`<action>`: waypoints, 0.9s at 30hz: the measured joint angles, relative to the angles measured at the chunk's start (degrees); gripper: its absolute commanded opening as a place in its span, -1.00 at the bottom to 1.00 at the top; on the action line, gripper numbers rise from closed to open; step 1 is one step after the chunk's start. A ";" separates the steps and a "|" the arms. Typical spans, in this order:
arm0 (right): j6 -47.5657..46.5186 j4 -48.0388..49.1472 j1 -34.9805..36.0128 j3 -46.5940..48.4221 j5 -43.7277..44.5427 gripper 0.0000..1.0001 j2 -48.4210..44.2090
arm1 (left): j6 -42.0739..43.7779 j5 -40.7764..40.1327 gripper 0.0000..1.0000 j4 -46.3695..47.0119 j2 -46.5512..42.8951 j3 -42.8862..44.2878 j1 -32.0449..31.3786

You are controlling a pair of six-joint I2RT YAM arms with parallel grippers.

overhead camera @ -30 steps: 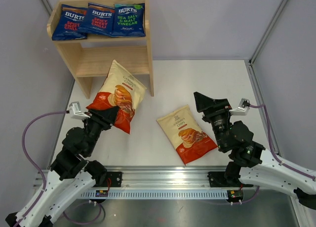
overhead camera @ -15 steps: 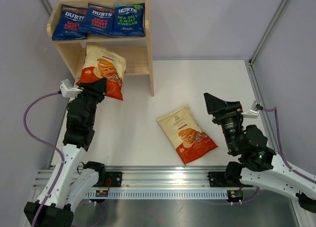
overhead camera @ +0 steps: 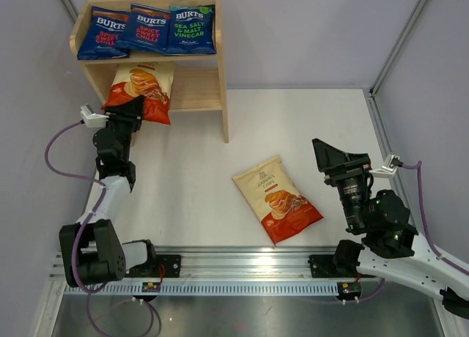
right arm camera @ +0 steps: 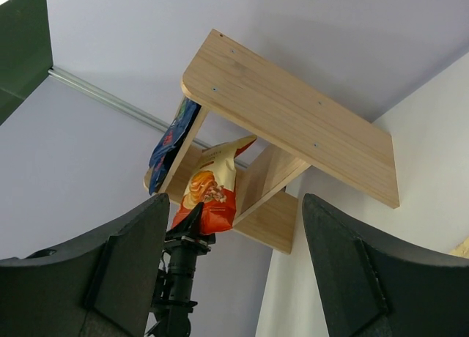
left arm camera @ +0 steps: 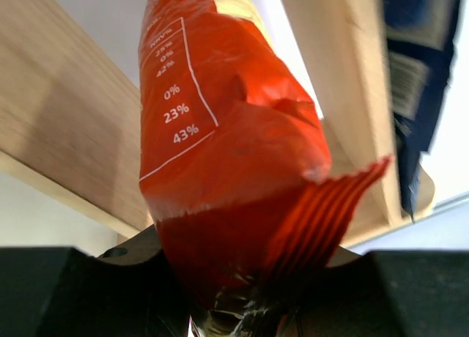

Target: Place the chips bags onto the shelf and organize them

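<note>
The wooden shelf [overhead camera: 214,88] stands at the back left, with three dark blue BURTS chips bags [overhead camera: 150,28] side by side on its top tier. My left gripper [overhead camera: 133,111] is shut on the red bottom edge of a cream chips bag [overhead camera: 139,88], whose top end reaches into the shelf's lower tier. The left wrist view shows that bag's red bottom [left arm camera: 234,168] pinched between the jaws, wood on both sides. A second cream chips bag [overhead camera: 277,198] lies flat on the table. My right gripper [overhead camera: 331,155] hangs open and empty to its right, its fingers [right arm camera: 352,278] wide apart.
Grey walls close in the white table [overhead camera: 293,124] on the left, back and right. A metal rail [overhead camera: 242,267] runs along the near edge between the arm bases. In the right wrist view the shelf [right arm camera: 293,124] and left arm [right arm camera: 179,278] appear far off.
My left arm has carried the cream bag from the table's left-middle up and back, pushing its top into the shelf's lower tier. The right gripper has drifted slightly right, still open.
</note>
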 measured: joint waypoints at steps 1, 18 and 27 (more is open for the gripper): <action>-0.13 -0.02 0.00 0.00 -0.02 0.62 -0.39 | -0.87 0.68 -0.69 1.27 1.53 0.00 0.92; -0.17 -2.36 0.00 -0.02 -0.52 0.62 -4.02 | -11.04 9.99 -0.53 8.20 21.99 6.40 10.36; -0.20 -2.40 0.00 -0.24 -0.48 0.62 -5.77 | -9.77 10.21 -0.05 -0.46 23.08 11.19 10.40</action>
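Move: The left hand already pinches the red-orange end of the Cassava chips bag. The bag's place, the left part of the lower shelf, lies about 16 cm ahead, 4 cm left and 8 cm below; the shelf's left side panel is some 10 cm left and 8 cm ahead. On the upper board, 12 cm above the hand and 9 cm ahead, sit the left blue bag 4 cm left and the middle blue bag 5 cm right. From the right hand that place is roughly 33 cm ahead, 50 cm left and 14 cm below. Keeping its pinch on the red-orange end, the left hand carries the Cassava chips bag into the lower compartment: forward, left and down together, then nearly level, with a last small dip, about 7 cm each way. The wrist tips down some 10 degrees while its left side rolls lower; the grip effort drops away at the very end, but the fingers have not opened. The empty right hand drifts about 2 cm rightward. ##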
